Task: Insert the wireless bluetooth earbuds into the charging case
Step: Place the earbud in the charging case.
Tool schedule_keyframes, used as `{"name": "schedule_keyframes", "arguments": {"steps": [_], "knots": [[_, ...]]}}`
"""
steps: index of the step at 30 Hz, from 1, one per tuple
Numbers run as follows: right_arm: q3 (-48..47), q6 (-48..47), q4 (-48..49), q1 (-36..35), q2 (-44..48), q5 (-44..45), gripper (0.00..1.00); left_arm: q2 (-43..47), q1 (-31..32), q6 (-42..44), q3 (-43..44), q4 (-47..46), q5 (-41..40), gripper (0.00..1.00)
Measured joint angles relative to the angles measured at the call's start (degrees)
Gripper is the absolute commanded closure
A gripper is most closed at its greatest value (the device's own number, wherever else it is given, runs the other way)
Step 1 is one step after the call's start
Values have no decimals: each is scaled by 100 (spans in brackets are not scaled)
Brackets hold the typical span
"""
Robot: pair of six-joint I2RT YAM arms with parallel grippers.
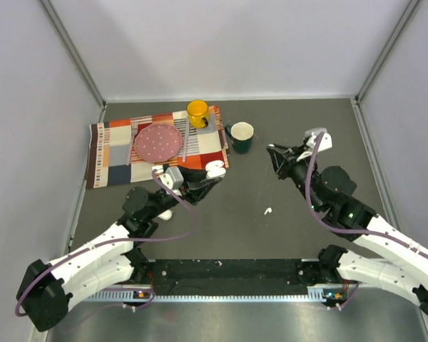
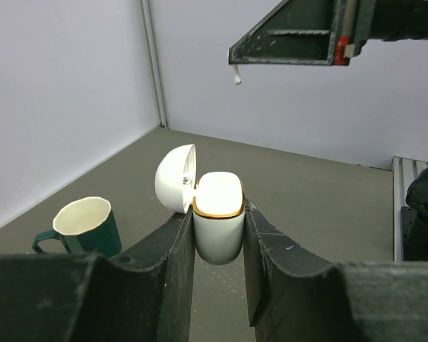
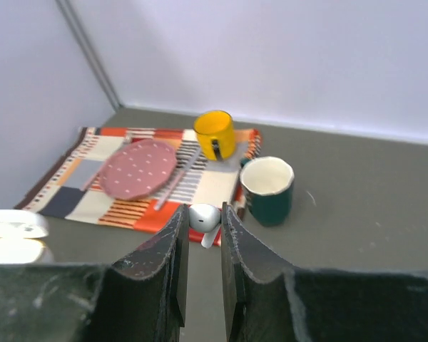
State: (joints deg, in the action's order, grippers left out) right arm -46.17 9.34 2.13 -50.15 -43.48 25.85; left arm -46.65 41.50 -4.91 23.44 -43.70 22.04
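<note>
My left gripper (image 2: 219,214) is shut on the charging case (image 2: 218,228), a white pebble-shaped case held upright with its lid (image 2: 176,178) swung open to the left. From above, the case (image 1: 215,169) sits at the mat's near right corner. My right gripper (image 3: 202,215) is shut on one white earbud (image 3: 203,216), stem pointing down. It hovers to the right of the case, near the green mug; in the left wrist view the stem (image 2: 237,75) hangs from the right gripper's fingers (image 2: 285,44). A second earbud (image 1: 268,211) lies on the table between the arms.
A patchwork mat (image 1: 114,160) at back left carries a pink dotted plate (image 1: 157,141), cutlery and a yellow mug (image 1: 197,112). A dark green mug with a white rim (image 1: 241,135) stands just right of the mat. Grey walls enclose the table.
</note>
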Motion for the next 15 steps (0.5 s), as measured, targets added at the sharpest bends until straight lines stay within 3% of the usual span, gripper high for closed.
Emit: {"name": "schedule_keyframes", "arguments": {"steps": [15], "knots": [[-127,-973,1386,-1421,-785,-70,100,-127,0,11,0,-4,-68,100]]}}
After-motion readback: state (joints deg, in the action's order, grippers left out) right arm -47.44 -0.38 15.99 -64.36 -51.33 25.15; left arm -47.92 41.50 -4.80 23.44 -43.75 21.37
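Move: The open charging case, held up in the left fingers, lies about 15 cm to the right hand's left, some 6 cm back and roughly 4 cm below it. From the right hand, the green mug stands on the table about 24 cm ahead, 7 cm left and 28 cm down. The other earbud lies about 5 cm back, 2 cm left and 33 cm down. For the left hand, the case sits right at its fingertips. The earbud, still pinched in the right fingertips, is swept left towards the open case, about 8 cm, drawing back some 4 cm and rising a little on the way. The right wrist turns about 15 degrees counter-clockwise and tips the fingers up slightly. The left hand keeps the case almost still in its grip. ##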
